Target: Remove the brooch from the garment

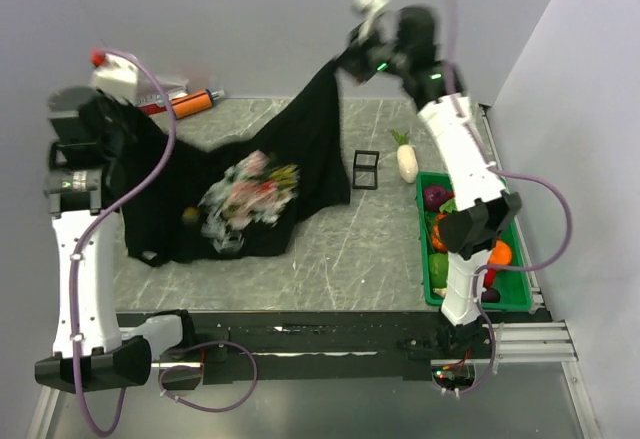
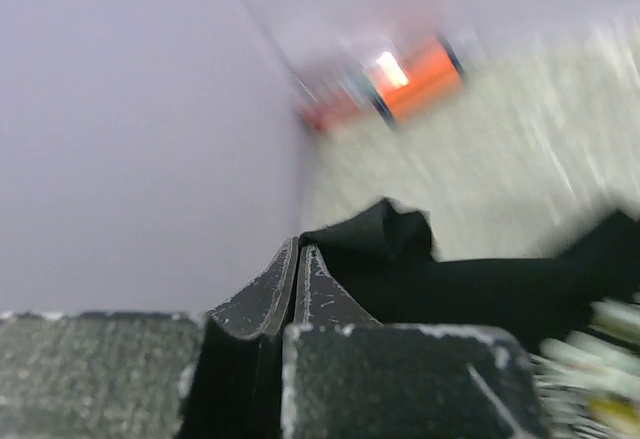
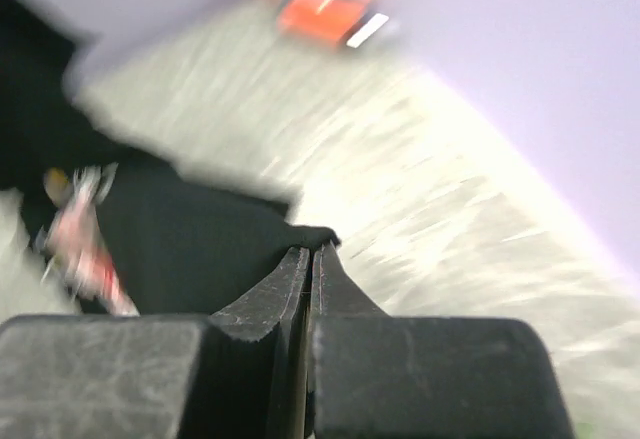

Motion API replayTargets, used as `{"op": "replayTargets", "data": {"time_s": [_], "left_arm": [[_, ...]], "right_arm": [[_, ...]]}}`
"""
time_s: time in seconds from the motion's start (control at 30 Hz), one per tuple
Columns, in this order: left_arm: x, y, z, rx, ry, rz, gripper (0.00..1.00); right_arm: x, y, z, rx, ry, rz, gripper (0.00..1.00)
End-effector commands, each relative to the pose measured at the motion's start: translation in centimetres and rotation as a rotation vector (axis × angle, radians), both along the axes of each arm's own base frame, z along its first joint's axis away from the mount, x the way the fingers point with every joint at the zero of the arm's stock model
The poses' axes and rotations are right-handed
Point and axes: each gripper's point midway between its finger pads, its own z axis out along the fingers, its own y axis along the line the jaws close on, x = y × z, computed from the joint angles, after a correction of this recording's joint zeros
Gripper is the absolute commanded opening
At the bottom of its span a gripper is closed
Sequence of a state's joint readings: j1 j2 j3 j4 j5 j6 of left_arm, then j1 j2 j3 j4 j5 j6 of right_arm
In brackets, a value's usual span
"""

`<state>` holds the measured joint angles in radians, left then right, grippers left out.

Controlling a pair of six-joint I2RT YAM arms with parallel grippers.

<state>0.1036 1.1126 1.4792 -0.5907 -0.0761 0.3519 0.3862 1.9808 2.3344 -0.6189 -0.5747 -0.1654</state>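
Observation:
The garment [image 1: 300,149], a black T-shirt with a pink rose print [image 1: 245,199], hangs stretched between my two grippers above the table. My left gripper [image 2: 300,250] is shut on one of its edges at the left [image 1: 122,124]. At the back, raised high, my right gripper [image 3: 310,252] is shut on another edge [image 1: 352,61]. The brooch [image 1: 190,215] is a tiny yellowish piece on the cloth just left of the print. It also shows as a blurred yellow spot in the right wrist view [image 3: 55,184].
A small black cube-shaped box [image 1: 365,170] and a white radish [image 1: 407,160] lie right of the shirt. A green bin [image 1: 478,305] of toy vegetables sits at the right edge. An orange tube [image 1: 195,104] lies by the back wall.

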Motion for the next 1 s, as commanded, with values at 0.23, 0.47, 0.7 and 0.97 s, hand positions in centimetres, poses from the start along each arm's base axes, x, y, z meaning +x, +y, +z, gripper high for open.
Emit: {"op": "replayTargets", "data": {"time_s": [0.23,0.47,0.7,0.97], "left_arm": [[-9.4,3.6,26.1,0.142,-0.741,0.261,0.01],[-17.5,2.2,35.1,0.199,-1.048,0.248,0.01],[-25.3,1.2,38.7,0.29,-1.242,0.279,0.01],[-25.7,1.0,36.5,0.351,-1.155,0.268,0.01]], "right_arm": [[-3.2,-8.3,19.6,0.212,-0.493,-0.205,0.0],[-13.4,-9.9,22.9,0.213,-0.579,-0.15,0.0],[-22.4,-11.0,23.6,0.221,-0.616,-0.072,0.0],[-24.4,-10.8,18.3,0.19,-0.509,-0.021,0.0]]}}
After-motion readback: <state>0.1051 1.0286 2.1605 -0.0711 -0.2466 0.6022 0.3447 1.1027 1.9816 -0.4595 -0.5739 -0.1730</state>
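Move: Both grippers already hold the black garment in the air, and the brooch can't be seen. The floral print hangs about 24 cm right of the left hand, 3 cm back and 28 below. From the right hand it is some 21 cm left, 16 back and 28 below. The orange bottle lies about 25 cm ahead, 9 right and 36 below the left hand; the black frame about 5 cm back, 6 right and 35 below the right. Keep both grippers shut on the garment and swing it up and back towards the bases. Lift the left gripper nearly 40 cm while drawing it back, tipping its fingers steeply up by about 70 degrees. Carry the right one briefly forward and to the right, away from the left hand, then up and well back, tilting its fingers upward more gently. ##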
